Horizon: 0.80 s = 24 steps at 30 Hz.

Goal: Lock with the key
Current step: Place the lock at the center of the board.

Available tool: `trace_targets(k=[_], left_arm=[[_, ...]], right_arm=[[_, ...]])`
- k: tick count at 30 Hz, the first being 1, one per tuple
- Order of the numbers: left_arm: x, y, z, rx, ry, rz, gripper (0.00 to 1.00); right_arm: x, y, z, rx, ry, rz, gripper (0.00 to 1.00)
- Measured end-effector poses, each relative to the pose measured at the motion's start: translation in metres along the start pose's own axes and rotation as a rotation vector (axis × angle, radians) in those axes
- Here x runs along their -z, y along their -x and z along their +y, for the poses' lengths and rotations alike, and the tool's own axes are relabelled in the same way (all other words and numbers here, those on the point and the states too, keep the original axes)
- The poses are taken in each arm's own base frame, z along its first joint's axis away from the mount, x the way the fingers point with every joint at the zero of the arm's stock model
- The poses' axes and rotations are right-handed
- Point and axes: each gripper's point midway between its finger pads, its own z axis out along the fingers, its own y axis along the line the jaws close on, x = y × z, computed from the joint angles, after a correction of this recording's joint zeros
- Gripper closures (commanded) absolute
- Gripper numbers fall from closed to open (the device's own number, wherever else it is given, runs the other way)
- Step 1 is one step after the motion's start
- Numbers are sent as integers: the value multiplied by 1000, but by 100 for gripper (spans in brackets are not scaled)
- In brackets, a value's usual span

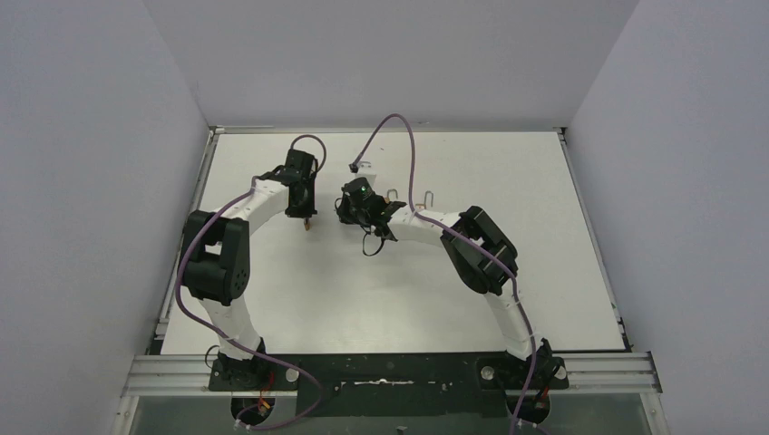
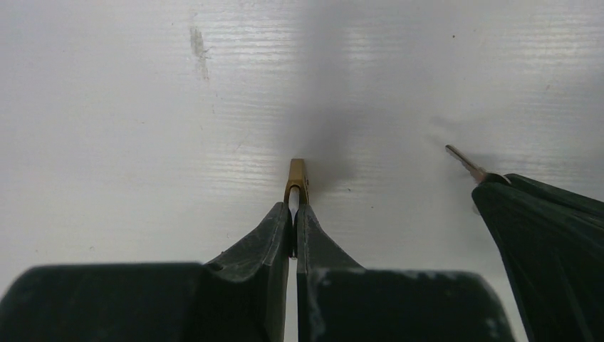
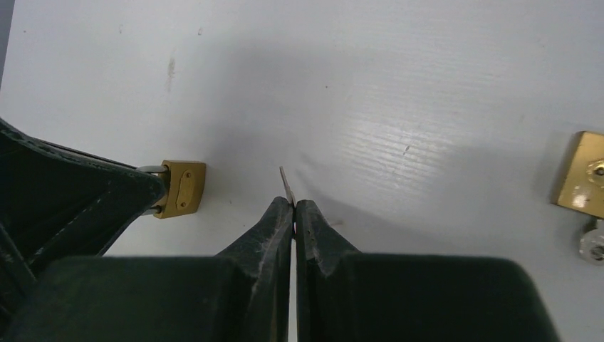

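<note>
My left gripper (image 2: 294, 208) is shut on a small brass padlock (image 2: 298, 178), which sticks out past the fingertips just above the white table. From the right wrist view the same padlock (image 3: 181, 188) shows its flat side, with its shackle end inside the left fingers (image 3: 78, 192). A thin silver key (image 3: 286, 184) is pinched in my shut right gripper (image 3: 293, 204), blade forward. The key tip (image 2: 463, 161) stands a short way to the right of the padlock, apart from it. Seen from above, the left gripper (image 1: 305, 216) and the right gripper (image 1: 348, 215) face each other at mid-table.
Another brass padlock (image 3: 582, 174) lies on the table to the right, a shiny piece (image 3: 592, 243) beside it. In the top view, two shackles (image 1: 392, 193) (image 1: 428, 197) show behind the right arm. A purple cable (image 1: 399, 136) loops above it. Walls enclose the table on three sides.
</note>
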Motion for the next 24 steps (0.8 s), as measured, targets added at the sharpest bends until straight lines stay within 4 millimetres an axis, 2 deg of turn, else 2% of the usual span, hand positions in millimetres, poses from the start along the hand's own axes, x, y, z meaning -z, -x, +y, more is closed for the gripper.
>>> trace_targets(k=[4,11,16,18,21,24], left_arm=[[-1,3,3,23,16,-34,100],[-1,12,0,48,9,-72,100],[-2,13,-4,55,-14,-76,100],[-2,13,-6,56,-22,-79,100],[-3,13,-8,56,-35,-78,100],[-3,13,-10,57,-44,-80,92]], right_arm=[[-12,-14,3,-75,12,11,100],[-23,-21,10,-156,40,-2,100],[-23,-23,17,-178,60,3,100],[-24,-22,21,-183,72,1,85],[-24,-24,27,-188,85,6,68],[-23,-25,31,-191,97,12,53]])
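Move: The lock hangs from the left fingers by its shackle, roughly 3 cm below and 2 cm ahead of that hand; the board spot for it is just beneath. From the right hand, which holds the key, the lock is about 7 cm left and 1 cm back. The key's set-down spot is about 5 cm left, level fore-and-aft and 3 cm below. The second lock lies some 10 cm right and 4 cm ahead, the third lock 8 cm farther right. The key is carried left towards the held lock by the right hand, about 4 cm across and 2 cm down in all, drifting slightly back at the end while the wrist rolls some 10 degrees, left side up; the fingers then part and let go of the key. The left fingers keep the lock's shackle, easing about 1 cm forward, then 1 cm to the right. ##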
